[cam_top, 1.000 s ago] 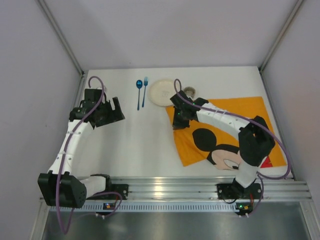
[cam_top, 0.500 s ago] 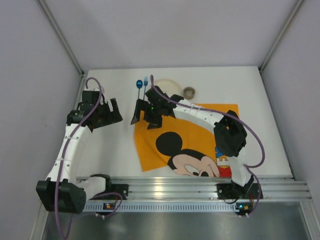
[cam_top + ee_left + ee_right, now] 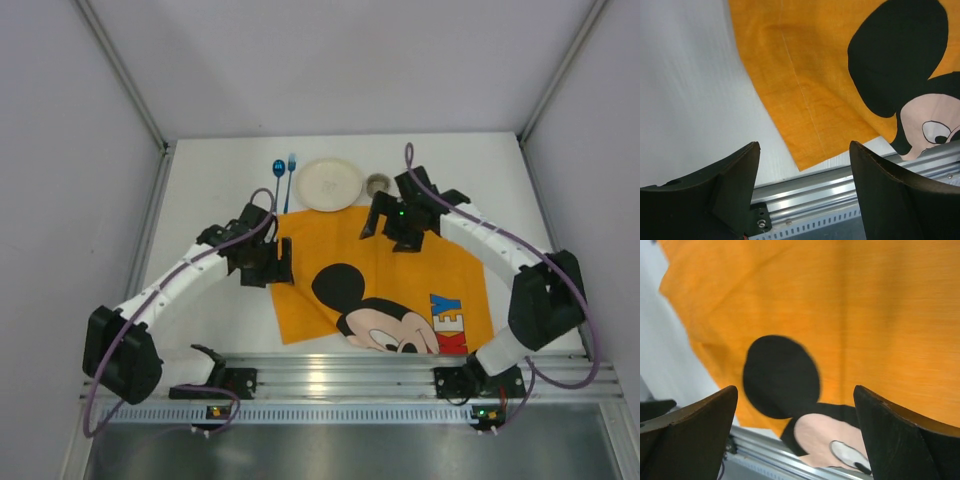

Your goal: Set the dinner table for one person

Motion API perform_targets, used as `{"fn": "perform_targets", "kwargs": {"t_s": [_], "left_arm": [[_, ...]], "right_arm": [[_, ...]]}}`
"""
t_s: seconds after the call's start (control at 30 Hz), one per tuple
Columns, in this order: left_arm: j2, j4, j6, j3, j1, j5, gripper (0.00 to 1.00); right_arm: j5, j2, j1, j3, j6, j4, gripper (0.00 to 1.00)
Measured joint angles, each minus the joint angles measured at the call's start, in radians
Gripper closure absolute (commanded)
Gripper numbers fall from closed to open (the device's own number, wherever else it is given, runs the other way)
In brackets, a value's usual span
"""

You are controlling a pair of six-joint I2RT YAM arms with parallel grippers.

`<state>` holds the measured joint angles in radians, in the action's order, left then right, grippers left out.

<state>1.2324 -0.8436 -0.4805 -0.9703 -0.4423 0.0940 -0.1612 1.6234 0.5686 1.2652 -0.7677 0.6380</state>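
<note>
The white dinner table [image 3: 220, 310] holds an orange Mickey Mouse mat [image 3: 420, 270] spread flat in the middle front. It also shows in the left wrist view [image 3: 805, 95] and the right wrist view [image 3: 880, 310]. A pale plate [image 3: 331, 184], a blue spoon [image 3: 278, 180], a blue fork [image 3: 290, 175] and a small cup [image 3: 378, 184] sit along the far edge. My left gripper [image 3: 284, 262] is open and empty at the mat's left edge. My right gripper [image 3: 388, 232] is open and empty over the mat's far edge, near the cup.
An aluminium rail [image 3: 340, 375] runs along the near edge of the table, also in the left wrist view [image 3: 805, 200]. White walls with metal frame posts [image 3: 120, 75] enclose the sides and back.
The right arm has let go of the mat and swung right, back over its far edge. The left arm has swung in from the far left to the mat's left edge. The mat lies still.
</note>
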Motion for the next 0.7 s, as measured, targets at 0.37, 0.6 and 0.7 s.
{"fn": "perform_targets", "kwargs": {"t_s": [0.37,0.6,0.7], "left_arm": [[0.193,0.023,-0.129,0.085,-0.119,-0.024,0.31],[0.272,0.047,-0.156,0.121,-0.158,-0.021,0.55],[0.313,0.064,-0.158,0.123,-0.163,-0.02,0.62]], "right_arm": [[0.055,-0.161,-0.312,-0.208,0.114,0.069,0.0],[0.058,-0.167,-0.407,-0.212,0.164,0.074,0.0],[0.061,-0.166,-0.436,-0.212,0.183,0.074,0.0]]}}
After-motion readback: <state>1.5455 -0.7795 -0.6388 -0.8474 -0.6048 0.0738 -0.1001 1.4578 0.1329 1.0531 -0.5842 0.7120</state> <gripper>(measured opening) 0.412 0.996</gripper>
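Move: The left hand is open above the tablecloth's left border; the stretch of edge it goes for lies about 6 cm back, 2 cm right and 11 cm below. The cloth's near-left corner is roughly 15 cm back and 3 cm right, and the black ear some 20 cm right, about 1 cm ahead. From the open, empty right hand that edge is about 32 cm left, 18 cm back and 12 cm down. Left hand sinks 10 cm, drawing back to the tablecloth's edge, fingers closing partly; right swings 17 cm rightward. ##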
